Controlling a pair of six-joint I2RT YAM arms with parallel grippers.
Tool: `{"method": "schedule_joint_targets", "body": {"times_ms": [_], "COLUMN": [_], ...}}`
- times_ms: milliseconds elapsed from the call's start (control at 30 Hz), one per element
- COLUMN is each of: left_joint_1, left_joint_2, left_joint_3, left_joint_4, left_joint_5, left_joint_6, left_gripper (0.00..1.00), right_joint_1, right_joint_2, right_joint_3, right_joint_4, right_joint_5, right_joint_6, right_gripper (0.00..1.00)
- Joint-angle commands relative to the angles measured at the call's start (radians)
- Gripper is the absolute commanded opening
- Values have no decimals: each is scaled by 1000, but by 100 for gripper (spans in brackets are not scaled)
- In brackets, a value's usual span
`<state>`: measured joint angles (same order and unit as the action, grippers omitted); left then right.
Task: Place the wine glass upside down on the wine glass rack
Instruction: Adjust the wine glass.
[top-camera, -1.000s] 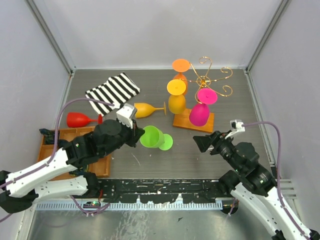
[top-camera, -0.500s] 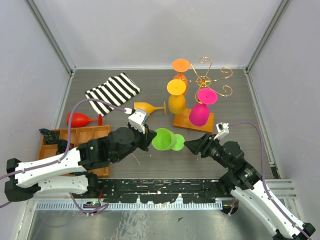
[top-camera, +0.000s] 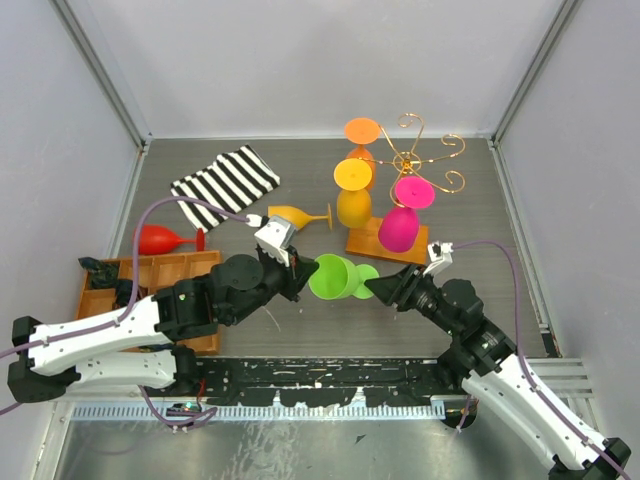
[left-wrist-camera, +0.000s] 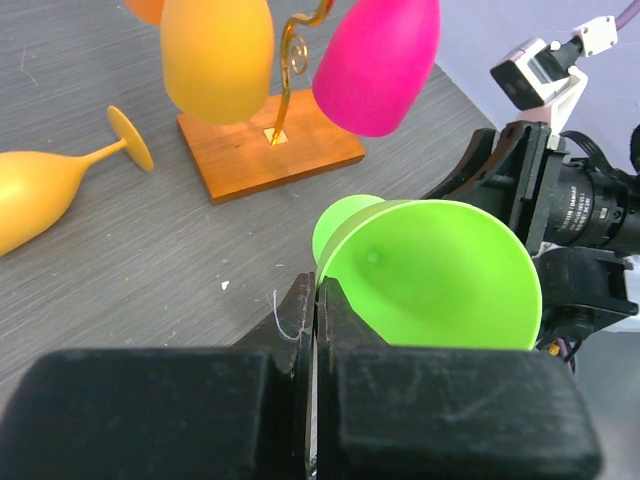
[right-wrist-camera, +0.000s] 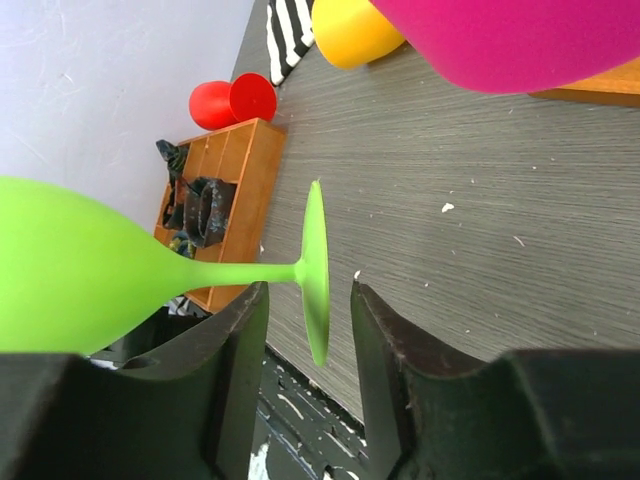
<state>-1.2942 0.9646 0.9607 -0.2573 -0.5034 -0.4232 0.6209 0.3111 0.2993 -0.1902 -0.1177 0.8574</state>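
Observation:
The green wine glass (top-camera: 335, 277) hangs on its side above the table, bowl to the left and foot to the right. My left gripper (top-camera: 303, 275) is shut on the bowl's rim, one finger inside and one outside (left-wrist-camera: 316, 290). My right gripper (top-camera: 378, 287) is open, a finger on each side of the glass's round foot (right-wrist-camera: 315, 270), with a gap on both sides. The wine glass rack (top-camera: 420, 160) stands behind on its wooden base (top-camera: 372, 242), with two orange glasses (top-camera: 353, 195) and a pink glass (top-camera: 400, 225) hanging bowl-down.
A yellow glass (top-camera: 295, 217) and a red glass (top-camera: 165, 239) lie on their sides at the left. A striped cloth (top-camera: 225, 180) lies at the back left. A compartmented wooden tray (top-camera: 150, 275) sits under my left arm.
My left arm carried the green glass to the right. My right gripper moved left onto the glass's foot and its jaws narrowed.

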Motion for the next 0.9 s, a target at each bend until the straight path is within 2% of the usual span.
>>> {"method": "schedule_joint_targets", "body": {"times_ms": [0, 233, 300, 333, 433, 533, 633, 733, 867], "left_joint_1": [-5, -5, -6, -5, -5, -5, -5, -5, -5], "left_joint_2": [-10, 5, 8, 9, 9, 0, -27, -70, -122], "left_joint_3": [-7, 8, 9, 9, 2, 0, 4, 7, 34], "left_joint_4": [78, 79, 80, 82, 102, 117, 120, 113, 72], "left_joint_5": [22, 26, 25, 23, 35, 67, 92, 103, 121], "left_joint_6": [-3, 4, 6, 7, 8, 22, 48, 68, 94], "left_gripper": [0, 0, 0, 3, 14, 35, 51, 60, 62], "right_joint_1": [7, 7, 6, 6, 7, 6, 6, 6, 7], "right_joint_2": [10, 8, 12, 12, 6, -7, -25, -45, -60], "right_joint_3": [7, 22, 28, 31, 40, 64, 96, 131, 190], "right_joint_4": [104, 104, 90, 84, 64, 30, -23, -72, -146], "right_joint_5": [-6, 2, 1, 2, 13, 42, 74, 126, 224], "right_joint_6": [10, -12, -24, -29, -43, -65, -108, -152, -237], "right_gripper": [41, 15, 5, 2, 1, 1, 1, 1, 1]}}
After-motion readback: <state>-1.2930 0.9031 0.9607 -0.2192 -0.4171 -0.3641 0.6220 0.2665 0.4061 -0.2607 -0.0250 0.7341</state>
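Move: The green wine glass's rim is still pinched in the left hand; its foot lies about 12 cm to that hand's right, 3 cm ahead and some 10 cm lower. The foot stands at the half-open right fingertips, 2 cm ahead and 2 cm left of the hand point, 1 cm up. From the right hand the hanging pink glass is some 17 cm ahead, 4 cm right, and the hanging yellow glass 23 cm ahead, 6 cm left, both about 9 cm higher. The green glass's foot gets pinched near its edge as the right fingers close from half open, that hand staying almost in place; only then do the left fingers open and let go of the rim. The right hand then takes the glass up about 4 cm and 2 cm right, its fingertips tipping up some 10 degrees, while the left rises 2.5 cm and draws slightly back. ##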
